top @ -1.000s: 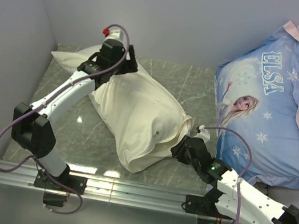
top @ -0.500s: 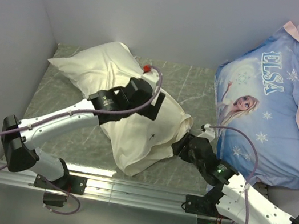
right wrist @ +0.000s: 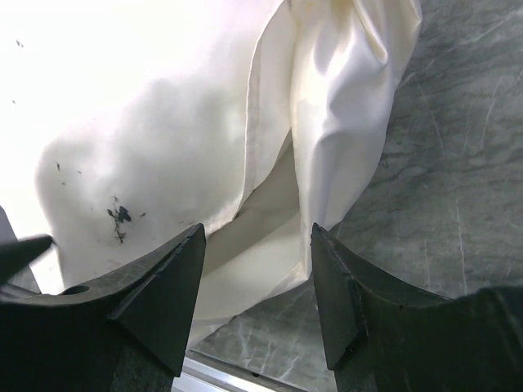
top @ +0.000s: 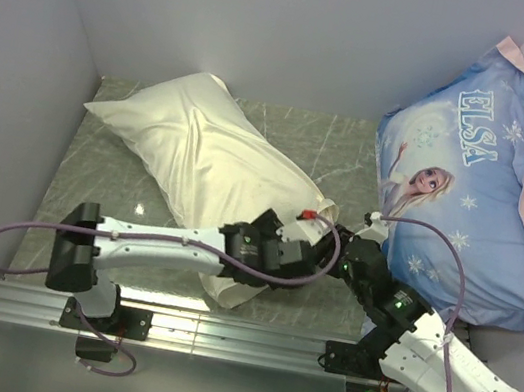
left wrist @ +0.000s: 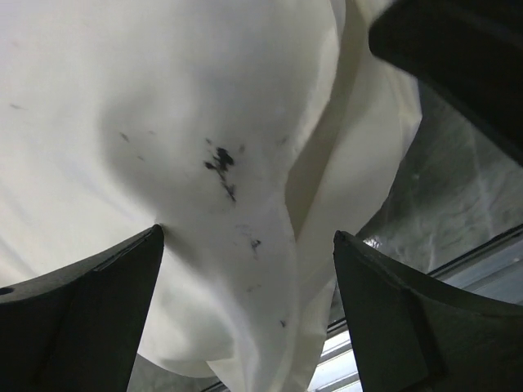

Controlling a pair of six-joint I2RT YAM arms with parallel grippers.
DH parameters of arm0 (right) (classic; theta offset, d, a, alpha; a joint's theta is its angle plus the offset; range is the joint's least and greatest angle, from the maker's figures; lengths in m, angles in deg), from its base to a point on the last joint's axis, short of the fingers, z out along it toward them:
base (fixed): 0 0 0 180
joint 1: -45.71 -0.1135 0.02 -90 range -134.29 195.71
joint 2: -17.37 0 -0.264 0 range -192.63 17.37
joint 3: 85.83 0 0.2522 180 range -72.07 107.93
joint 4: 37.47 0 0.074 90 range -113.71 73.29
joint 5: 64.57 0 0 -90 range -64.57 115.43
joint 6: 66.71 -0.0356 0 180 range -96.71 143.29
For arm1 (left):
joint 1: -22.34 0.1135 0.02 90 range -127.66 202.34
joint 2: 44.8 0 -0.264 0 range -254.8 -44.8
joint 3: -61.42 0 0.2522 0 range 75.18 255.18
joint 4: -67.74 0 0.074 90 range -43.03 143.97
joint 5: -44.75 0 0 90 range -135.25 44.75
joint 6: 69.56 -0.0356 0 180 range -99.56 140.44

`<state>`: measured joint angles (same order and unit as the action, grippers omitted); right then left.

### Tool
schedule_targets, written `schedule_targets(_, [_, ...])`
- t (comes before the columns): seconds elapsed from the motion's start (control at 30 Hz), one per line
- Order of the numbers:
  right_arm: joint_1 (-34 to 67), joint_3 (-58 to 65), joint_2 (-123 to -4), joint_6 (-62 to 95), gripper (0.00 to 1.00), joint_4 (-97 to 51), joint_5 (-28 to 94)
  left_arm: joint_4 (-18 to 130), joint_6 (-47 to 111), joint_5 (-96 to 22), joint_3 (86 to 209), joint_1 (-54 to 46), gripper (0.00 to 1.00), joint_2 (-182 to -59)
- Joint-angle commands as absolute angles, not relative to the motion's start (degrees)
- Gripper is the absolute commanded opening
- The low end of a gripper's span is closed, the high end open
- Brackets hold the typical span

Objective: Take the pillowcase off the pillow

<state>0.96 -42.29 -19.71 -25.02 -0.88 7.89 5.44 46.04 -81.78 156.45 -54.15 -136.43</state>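
Note:
The cream pillowcase [top: 198, 154] lies slantwise on the marble table, from the far left corner to its open end at the near right. It is plump; the pillow is hidden inside it. My left gripper [top: 311, 233] reaches across the near side to that open end and is open, its fingers wide apart over the black-flecked fabric [left wrist: 204, 122]. My right gripper [top: 332, 247] sits just beside it, also open. In the right wrist view its jaws [right wrist: 257, 227] straddle the loose hem [right wrist: 270, 204] without closing on it. Satiny folds [right wrist: 351, 90] bunch at the case's end.
A large blue ELSA pillow [top: 466, 191] leans against the right wall, close to the right arm. Grey walls close in the left and back. An aluminium rail [top: 218, 329] runs along the table's near edge. Bare marble [top: 342, 144] shows behind the case.
My left arm has swung from the pillow's far left end down to its near right end, next to the right gripper. The right gripper's jaws have opened wider.

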Motion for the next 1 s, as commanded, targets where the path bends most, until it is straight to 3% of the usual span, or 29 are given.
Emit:
schedule_targets(0.0, [0.7,-41.9,-18.8,-25.1,0.62,-1.3,6.0,-2.0,51.5,-88.7,158.9,-58.0,0.91,-139.1])
schedule_targets(0.17, [0.7,-43.0,-17.7,-25.7,0.62,-1.5,5.7,-2.3,54.0,-91.9,157.6,-58.1,0.90,-139.5])
schedule_targets(0.3, [0.7,-43.8,-17.1,-26.2,0.62,-2.0,6.2,-6.0,56.6,-96.8,158.7,-58.1,0.74,-141.8])
schedule_targets(0.4, [0.7,-44.3,-16.0,-26.4,0.62,-2.0,5.9,-7.5,58.0,-99.0,159.0,-58.1,0.42,-143.9])
schedule_targets(0.5, [0.7,-44.9,-15.2,-26.5,0.62,-2.3,6.2,-9.1,59.3,-101.6,159.8,-57.9,0.18,-145.0])
schedule_targets(0.53, [0.6,-45.1,-14.3,-26.4,0.62,-2.8,6.4,-9.8,60.2,-102.3,160.0,-57.8,0.04,-145.1])
schedule_targets(0.57, [0.7,-45.3,-13.8,-26.2,0.62,-3.1,7.3,-10.2,60.9,-103.4,160.8,-57.6,0.01,-144.9])
schedule_targets(0.97, [-4.8,-47.7,-16.5,-26.0,0.57,-14.6,12.7,7.1,55.9,-94.5,157.7,-48.8,0.01,-131.2])
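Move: Just under the left fingers, some 3 cm to their left and 3 cm below, lies the top layer of the white pillowcase near its open end, the spot to be pinched. From the right hand this spot is about 12 cm to the left, 2 cm back and roughly level. The stuffed body of the white pillow centres about 19 cm left of the left hand, 14 cm ahead and 8 cm lower. Dipping back and down about 2.5 cm, the left hand then slides left some 3 cm as its wide-open fingers shut fully, pinching a fold of the pillowcase's top layer. Still gripping, it lifts the fold about 6 cm and carries it some 4 cm forward, its wrist swinging nearly 20 degrees counter-clockwise in all. The right hand waits half open, then edges about 3 cm left towards the pinched fold. ##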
